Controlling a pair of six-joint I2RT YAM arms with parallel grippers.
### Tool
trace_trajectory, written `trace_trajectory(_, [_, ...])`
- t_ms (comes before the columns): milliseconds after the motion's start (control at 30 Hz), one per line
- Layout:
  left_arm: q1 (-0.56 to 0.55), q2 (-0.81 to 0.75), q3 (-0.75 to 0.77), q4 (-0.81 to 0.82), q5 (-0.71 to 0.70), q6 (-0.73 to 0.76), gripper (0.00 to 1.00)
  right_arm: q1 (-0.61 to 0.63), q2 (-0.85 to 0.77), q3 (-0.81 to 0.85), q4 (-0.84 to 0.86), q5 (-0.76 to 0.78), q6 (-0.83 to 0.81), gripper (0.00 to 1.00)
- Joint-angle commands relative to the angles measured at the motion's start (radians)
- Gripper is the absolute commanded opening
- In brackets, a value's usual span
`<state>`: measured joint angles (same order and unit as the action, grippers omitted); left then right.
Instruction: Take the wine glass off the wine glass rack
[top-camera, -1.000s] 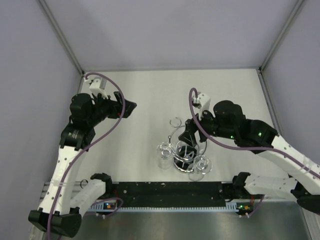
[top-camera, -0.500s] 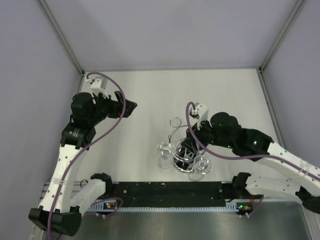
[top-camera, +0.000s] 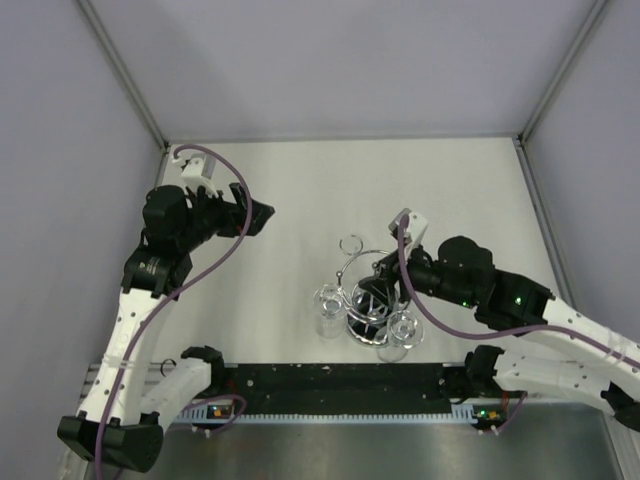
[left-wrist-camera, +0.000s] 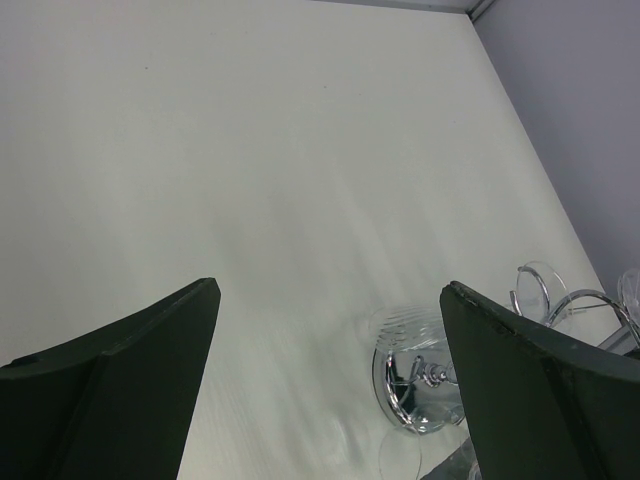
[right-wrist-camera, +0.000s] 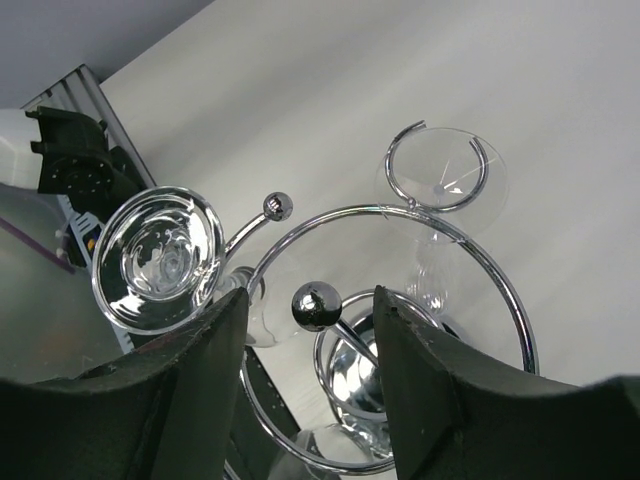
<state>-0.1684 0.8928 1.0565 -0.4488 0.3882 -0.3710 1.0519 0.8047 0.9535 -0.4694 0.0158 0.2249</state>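
The chrome wine glass rack stands at the table's near middle, and its big hoop fills the right wrist view. Wine glasses hang from it foot up: one on the left, one on the far ring, one at the near right. My right gripper hovers over the rack, open, its fingers on either side of the post's ball top without touching it. My left gripper is wide open above bare table, far left of the rack's mirrored base.
A black rail runs along the near edge between the arm bases. Grey walls close in the table on the left, back and right. The right arm's purple cable loops close over the rack.
The right gripper has come down and toward the near edge over the rack top, and its jaws have narrowed around the post's ball. The left arm has not moved.
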Motion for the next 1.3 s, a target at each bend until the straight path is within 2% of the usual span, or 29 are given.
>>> trace_trajectory(0, [-0.002, -0.011, -0.001, 0.042, 0.009, 0.012, 0.98, 0.022, -0.022, -0.039, 0.13, 0.021, -0.024, 0.52])
trace_trajectory(200, [-0.003, -0.015, -0.001, 0.038, 0.009, 0.014, 0.98, 0.04, -0.018, -0.052, 0.155, 0.052, -0.035, 0.41])
trace_trajectory(367, [-0.003, -0.012, -0.003, 0.039, 0.011, 0.014, 0.98, 0.04, -0.018, -0.059, 0.167, 0.064, -0.033, 0.23])
trace_trajectory(533, [-0.005, -0.012, -0.004, 0.038, 0.014, 0.012, 0.98, 0.04, -0.018, -0.067, 0.173, 0.087, -0.032, 0.11])
trace_trajectory(600, [-0.005, -0.009, -0.004, 0.039, 0.018, 0.012, 0.98, 0.04, -0.018, -0.073, 0.184, 0.096, -0.029, 0.0])
trace_trajectory(967, [-0.01, 0.003, -0.004, 0.042, 0.018, 0.012, 0.98, 0.039, -0.016, -0.102, 0.293, 0.148, -0.045, 0.0])
trace_trajectory(1267, [-0.013, 0.006, -0.003, 0.042, 0.015, 0.018, 0.98, 0.04, -0.038, -0.174, 0.483, 0.2, -0.073, 0.0])
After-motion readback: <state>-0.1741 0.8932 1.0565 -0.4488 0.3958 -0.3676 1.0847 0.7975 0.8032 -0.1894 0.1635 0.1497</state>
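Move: The top of the rack's centre post, with its chrome ball, is almost between the right fingers, about 1 cm ahead and 1 cm left, level. Around the post hang the left-rear glass, about 3 cm back and 13 cm left of the hand, and the far-left glass, some 11 cm ahead and 7 cm left, both about 10 cm lower. From the left hand the post top is roughly 14 cm back and 27 cm right, slightly lower. The right fingers close on the centre post just under its ball, the hand easing about 3 cm forward. ##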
